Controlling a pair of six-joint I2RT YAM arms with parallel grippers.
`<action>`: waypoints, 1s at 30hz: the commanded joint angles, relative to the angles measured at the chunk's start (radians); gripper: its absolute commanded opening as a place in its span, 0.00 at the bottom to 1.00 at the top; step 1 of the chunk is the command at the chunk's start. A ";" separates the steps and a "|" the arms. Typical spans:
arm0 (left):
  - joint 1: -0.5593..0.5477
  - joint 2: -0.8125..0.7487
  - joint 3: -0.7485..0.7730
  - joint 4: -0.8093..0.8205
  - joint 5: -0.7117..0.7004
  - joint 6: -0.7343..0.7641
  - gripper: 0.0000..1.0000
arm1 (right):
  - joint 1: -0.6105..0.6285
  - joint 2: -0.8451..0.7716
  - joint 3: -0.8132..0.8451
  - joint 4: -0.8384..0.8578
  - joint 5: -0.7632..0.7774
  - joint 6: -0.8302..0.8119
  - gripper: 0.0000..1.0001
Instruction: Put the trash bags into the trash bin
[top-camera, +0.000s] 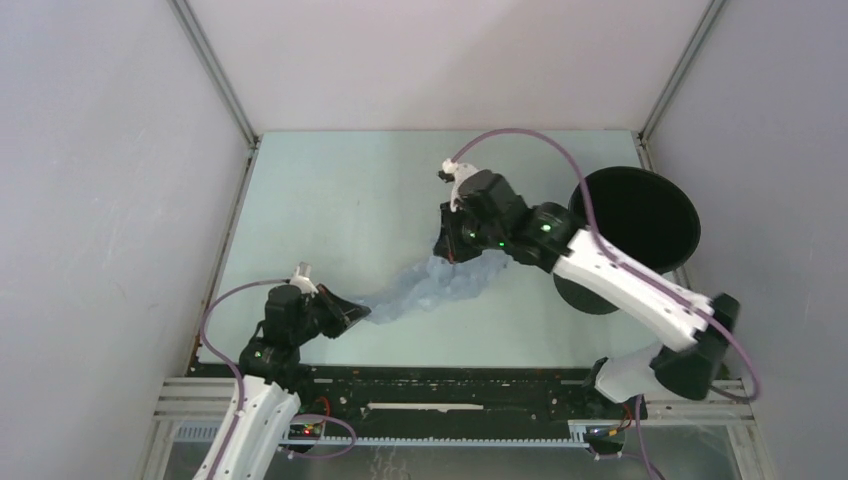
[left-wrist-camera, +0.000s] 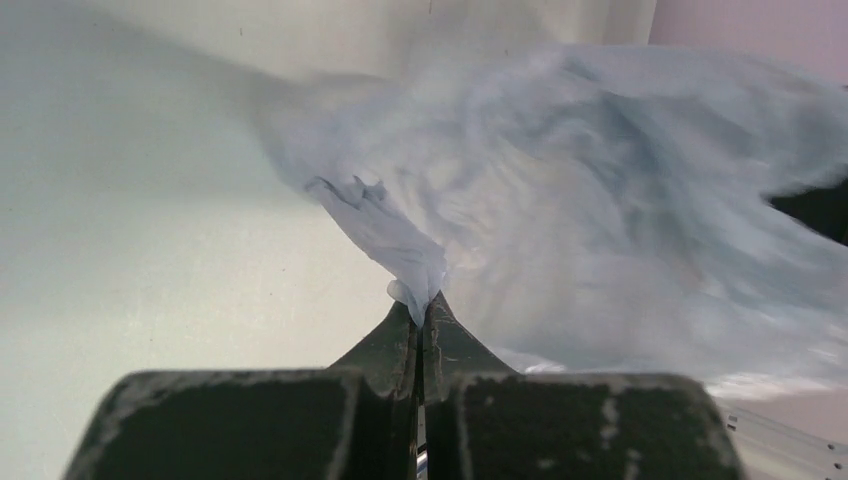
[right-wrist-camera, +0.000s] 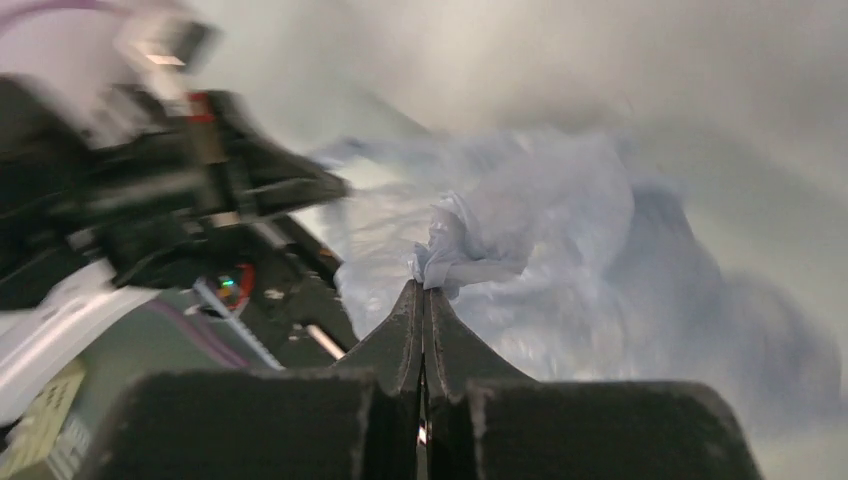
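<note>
A thin pale blue trash bag (top-camera: 440, 285) is stretched across the table between both arms. At its near-left end my left gripper (top-camera: 358, 312) is shut on a corner of the film, and the left wrist view shows the trash bag (left-wrist-camera: 560, 200) pinched in the gripper (left-wrist-camera: 426, 305) tips. My right gripper (top-camera: 447, 250) is shut on the far-right end; the right wrist view has a bunched fold of the trash bag (right-wrist-camera: 520, 230) caught in the gripper (right-wrist-camera: 425, 288) tips. The black trash bin (top-camera: 640, 220) stands upright at the far right, behind the right arm.
Grey enclosure walls ring the pale green table (top-camera: 330, 200). The right arm's white forearm (top-camera: 625, 285) crosses in front of the bin. The left arm (right-wrist-camera: 150, 190) shows at the left of the right wrist view. A black rail (top-camera: 450, 385) runs along the near edge.
</note>
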 joint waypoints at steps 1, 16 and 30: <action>0.004 0.026 0.017 0.017 -0.030 -0.005 0.00 | 0.013 -0.110 0.058 0.099 -0.128 -0.198 0.00; 0.004 0.123 0.117 0.025 0.053 0.026 0.43 | -0.101 -0.106 -0.131 0.194 -0.428 -0.187 0.00; 0.004 0.179 0.499 -0.369 -0.169 0.078 0.97 | -0.063 0.049 -0.109 -0.057 -0.190 -0.292 0.07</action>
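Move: Around 13 cm to the right of the left hand and 5 cm ahead of it is the middle of the trash bag, whose end those shut fingers still pinch; it is roughly 2 cm higher than they are. The right hand, also gripping the bag, has that middle some 12 cm below, 2 cm back and 2 cm to its left. The trash bin stands about 32 cm to the right hand's right, 3 cm farther out and 10 cm lower. Keeping its pinch on the bag, the right hand jerks up about 9 cm, then lowers some 16 cm towards the table, drifting slightly back and right and swivelling counter-clockwise. Meanwhile the left hand sinks a centimetre, opens wide to let go of its end, and rises clear of the bag by about 11 cm, ending slightly to the left. ##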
